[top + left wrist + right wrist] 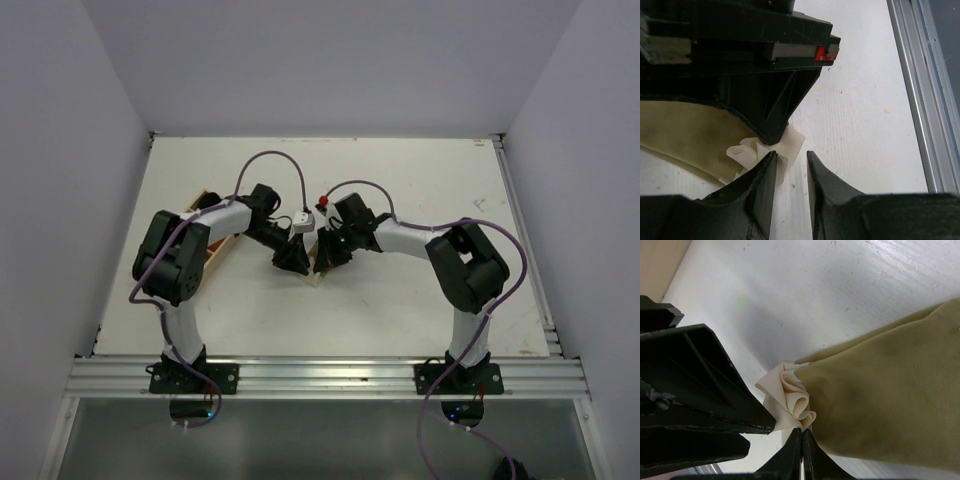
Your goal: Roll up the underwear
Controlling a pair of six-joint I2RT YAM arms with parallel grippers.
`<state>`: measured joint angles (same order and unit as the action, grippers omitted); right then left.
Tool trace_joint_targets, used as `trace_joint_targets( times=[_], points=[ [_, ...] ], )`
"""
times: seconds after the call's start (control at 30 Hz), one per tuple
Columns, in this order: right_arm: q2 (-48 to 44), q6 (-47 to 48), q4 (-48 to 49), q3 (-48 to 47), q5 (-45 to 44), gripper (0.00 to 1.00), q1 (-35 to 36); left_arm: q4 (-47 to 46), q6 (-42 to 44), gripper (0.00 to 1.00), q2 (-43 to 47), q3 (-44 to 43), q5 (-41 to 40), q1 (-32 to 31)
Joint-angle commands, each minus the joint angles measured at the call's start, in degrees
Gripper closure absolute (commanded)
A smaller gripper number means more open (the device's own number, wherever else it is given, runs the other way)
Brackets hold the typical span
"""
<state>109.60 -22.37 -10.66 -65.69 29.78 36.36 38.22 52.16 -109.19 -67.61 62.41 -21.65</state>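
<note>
The underwear (890, 390) lies on the white table, olive-khaki side up, with its cream edge bunched into small folds (797, 400). My right gripper (801, 432) is shut on that bunched cream edge. My left gripper (791, 155) is open just beside it; its left finger (762, 180) touches the cream folds (790, 142) and part of them shows between the fingers. In the top view both grippers, left (293, 258) and right (330, 255), meet at the table's middle and hide most of the underwear (318, 272).
A shallow wooden tray (215, 255) sits at the left under the left arm. An aluminium rail (525, 240) runs along the table's front edge, also seen as the rail (925, 100) in the left wrist view. White walls enclose the table.
</note>
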Motion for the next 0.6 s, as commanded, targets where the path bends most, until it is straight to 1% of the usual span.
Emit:
trace_joint_targets(
  times=[0.0,0.17,0.3,0.33,0.47,0.57],
  points=[
    [0.7,-0.2,1.1,-2.5,1.6,1.00,-0.3,-0.3,3.0,0.67,-0.4,-1.6,2.0,-0.3],
    [0.6,0.1,0.8,-2.4,1.9,1.00,-0.5,-1.6,0.8,0.84,-1.9,-3.5,-1.8,-0.3],
    [0.5,0.0,0.7,-2.4,2.1,1.00,-0.5,-3.2,-0.7,0.94,-3.4,-5.3,-2.9,-0.4],
    [0.5,0.1,0.7,-2.4,2.0,1.00,-0.6,-3.2,-0.7,1.00,-3.6,-5.9,-3.1,-0.4],
    [0.4,0.0,0.7,-2.4,2.1,1.00,-0.8,-3.2,-0.9,1.00,-3.9,-6.2,-3.5,-0.3],
    [0.0,-0.1,0.9,-2.1,2.1,1.00,-0.9,-4.5,-2.6,1.00,-3.8,-5.9,-5.6,-0.2]
  ],
)
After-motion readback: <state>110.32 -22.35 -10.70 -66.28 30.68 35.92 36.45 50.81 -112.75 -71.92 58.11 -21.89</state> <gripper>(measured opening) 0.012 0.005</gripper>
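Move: The cream waistband roll of the underwear lies about 3 cm ahead of the open left fingers, 1 cm to their right and some 1 cm lower. The olive cloth runs out beyond the roll, its middle roughly 9 cm ahead and 5 cm right of the left hand. The right fingertips, about 2 cm ahead and 3 cm right of the left hand, already pinch the roll, whose middle is about 1 cm to their left, level with them fore and aft. Bring the left gripper forward about 3 cm and down about 1 cm to the cream roll, starting to close the part-open fingers just before setting off and shutting them on the roll's left edge beside the right fingers. Keep the right gripper still and shut on the roll. ##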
